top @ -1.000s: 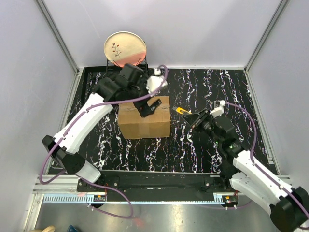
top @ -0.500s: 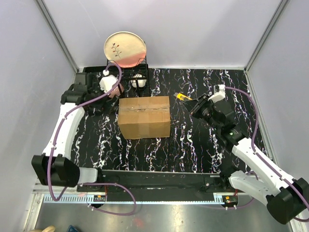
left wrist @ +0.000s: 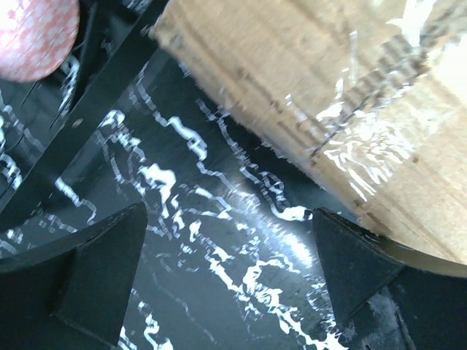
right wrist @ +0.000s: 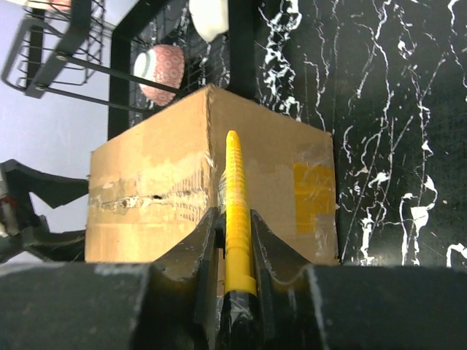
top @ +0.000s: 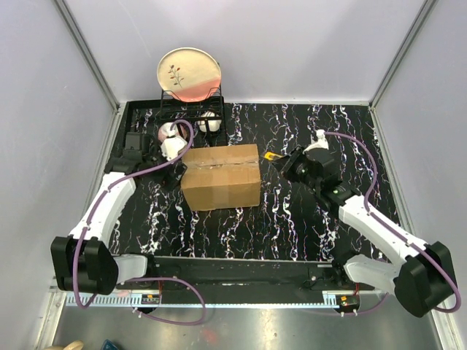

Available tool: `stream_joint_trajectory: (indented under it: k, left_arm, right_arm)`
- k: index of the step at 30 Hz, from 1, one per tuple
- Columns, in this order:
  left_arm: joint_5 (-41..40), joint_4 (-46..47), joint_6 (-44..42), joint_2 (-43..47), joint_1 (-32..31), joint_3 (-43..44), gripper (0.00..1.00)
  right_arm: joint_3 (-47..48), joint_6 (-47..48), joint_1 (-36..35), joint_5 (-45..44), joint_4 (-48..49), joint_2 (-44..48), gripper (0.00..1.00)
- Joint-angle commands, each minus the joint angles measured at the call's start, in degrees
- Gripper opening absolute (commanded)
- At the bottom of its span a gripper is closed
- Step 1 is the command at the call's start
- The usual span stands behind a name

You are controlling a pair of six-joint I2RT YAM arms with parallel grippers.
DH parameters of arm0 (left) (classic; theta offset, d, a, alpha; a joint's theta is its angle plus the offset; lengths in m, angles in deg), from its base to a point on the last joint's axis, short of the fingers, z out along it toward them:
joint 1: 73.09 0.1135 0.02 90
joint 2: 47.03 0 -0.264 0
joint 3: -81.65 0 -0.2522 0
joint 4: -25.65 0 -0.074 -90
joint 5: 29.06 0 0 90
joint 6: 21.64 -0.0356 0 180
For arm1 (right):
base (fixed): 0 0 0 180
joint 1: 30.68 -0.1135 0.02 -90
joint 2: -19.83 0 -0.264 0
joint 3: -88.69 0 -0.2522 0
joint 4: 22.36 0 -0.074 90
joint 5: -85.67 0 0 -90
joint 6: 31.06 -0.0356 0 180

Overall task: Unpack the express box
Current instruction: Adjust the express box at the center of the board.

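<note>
The express box (top: 221, 176), a taped brown carton, stands shut in the middle of the black marbled table. My left gripper (top: 166, 172) sits low beside the box's left end. In the left wrist view it (left wrist: 230, 273) is open over bare tabletop, with the box's taped edge (left wrist: 328, 95) just ahead and its right finger (left wrist: 354, 270) close to the cardboard. My right gripper (top: 290, 163) is shut on a yellow cutter (top: 272, 156) at the box's far right corner. In the right wrist view the cutter (right wrist: 235, 197) points at the box (right wrist: 146, 211) along its corner edge.
A black wire rack (top: 191, 109) stands behind the box, holding a cream and pink plate (top: 189, 73) upright. A pink bowl (right wrist: 162, 64) and a white bowl (right wrist: 208, 16) sit in it. Grey walls close in the table on three sides.
My left arm swung off the top of the box to the left, then came down beside its left end. My right gripper carried the cutter only a little, still near the box's corner.
</note>
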Motion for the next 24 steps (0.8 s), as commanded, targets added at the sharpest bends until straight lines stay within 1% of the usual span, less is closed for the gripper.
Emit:
stream_joint_trajectory:
  k: [1, 3, 5, 8, 9, 11, 12, 14, 15, 16, 18, 20, 21, 22, 23, 24]
  left_arm:
    - [10.6, 3.57, -0.01, 2.42, -3.33, 0.05, 0.99]
    - [15.24, -0.03, -0.62, 3.3, -4.99, 0.14, 0.99]
    - [17.37, -2.84, -0.98, 4.44, -6.92, -0.65, 0.99]
    - [20.1, -6.09, -0.02, 5.94, -12.81, -1.09, 0.99]
    - [20.89, -6.8, 1.21, 6.12, -16.74, -1.0, 0.99]
    - [21.51, -8.56, 2.88, 6.21, -21.15, -0.48, 0.99]
    - [22.91, -8.83, 4.8, 6.21, -25.35, -0.3, 0.99]
    - [25.11, -9.01, 6.92, 5.16, -29.33, 0.4, 0.99]
    - [27.38, -9.01, 9.11, 4.63, -32.91, 0.84, 0.99]
    - [28.53, -9.09, 9.82, 4.19, -34.52, 1.37, 0.99]
    - [31.78, -10.4, 9.75, 3.57, -37.07, 3.56, 0.99]
    - [32.67, -15.14, 8.09, 3.74, -37.08, 6.89, 0.99]
    - [32.24, -17.51, 3.98, 4.09, -36.99, 7.87, 0.99]
    - [31.45, -22.4, 1.77, 4.62, -36.99, 8.83, 0.99]
    - [30.14, -24.8, -0.26, 5.84, -36.73, 10.67, 0.99]
    - [27.26, -26.83, -4.19, 6.46, -35.6, 11.47, 0.99]
  right_arm:
    - [3.73, -0.22, 0.25, -0.41, -0.01, -3.16, 0.0]
    - [4.08, -0.04, 0.25, -0.41, -0.01, -4.14, 0.0]
    - [5.04, 0.39, 0.25, -0.32, -0.1, -5.72, 0.0]
    - [6.89, 1.27, 0.25, 0.29, -0.18, -8.27, 0.0]
    - [7.24, 1.54, 0.25, 0.38, -0.01, -8.88, 0.0]
    - [8.56, 1.97, 0.43, 0.38, 0.6, -10.99, 0.0]
    - [9.09, 1.98, 0.34, 0.38, 1.04, -11.78, 0.0]
    - [10.49, 1.89, 0.6, 3.19, 3.58, -15.03, 0.0]
    - [11.02, 1.8, 0.69, 4.06, 4.81, -16.17, 0.0]
    - [12.59, 1.8, 0.78, 5.47, 6.04, -18.71, 0.0]
    - [14.88, 2.85, 1.22, 6.79, 6.14, -21.36, 0.0]
    - [17.35, 3.99, 2.01, 7.32, 5.62, -22.95, 0.0]
    - [17.88, 4.52, 3.32, 7.06, 5.18, -22.86, 0.0]
    - [18.66, 4.96, 4.11, 6.19, 3.61, -21.65, 0.0]
    - [18.93, 6.01, 4.99, 5.4, 2.64, -20.42, 0.0]
    - [18.94, 6.8, 6.83, 4.0, 1.06, -17.53, 0.0]
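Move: The express box's middle lies about 21 cm to the right of the left hand, roughly level with it in reach and a few centimetres lower; its left end is close beside the open fingers. The pink bowl in the dish rack is some 23 cm ahead of that hand and 2 cm to its left, the white cup about 29 cm ahead and 18 cm to its right. From the right hand the box's middle is about 28 cm left, 5 cm back and 9 cm lower. The express box's left end is swept back and to the right by the left hand, still wide open, which travels about 20 cm back and 18 cm right, turning clockwise and tipping downward, then rising slightly near the end. Meanwhile the right hand, keeping the yellow knife gripped, sinks slightly, then goes forward and a little left, its closed fingers coming against the box's right end. ##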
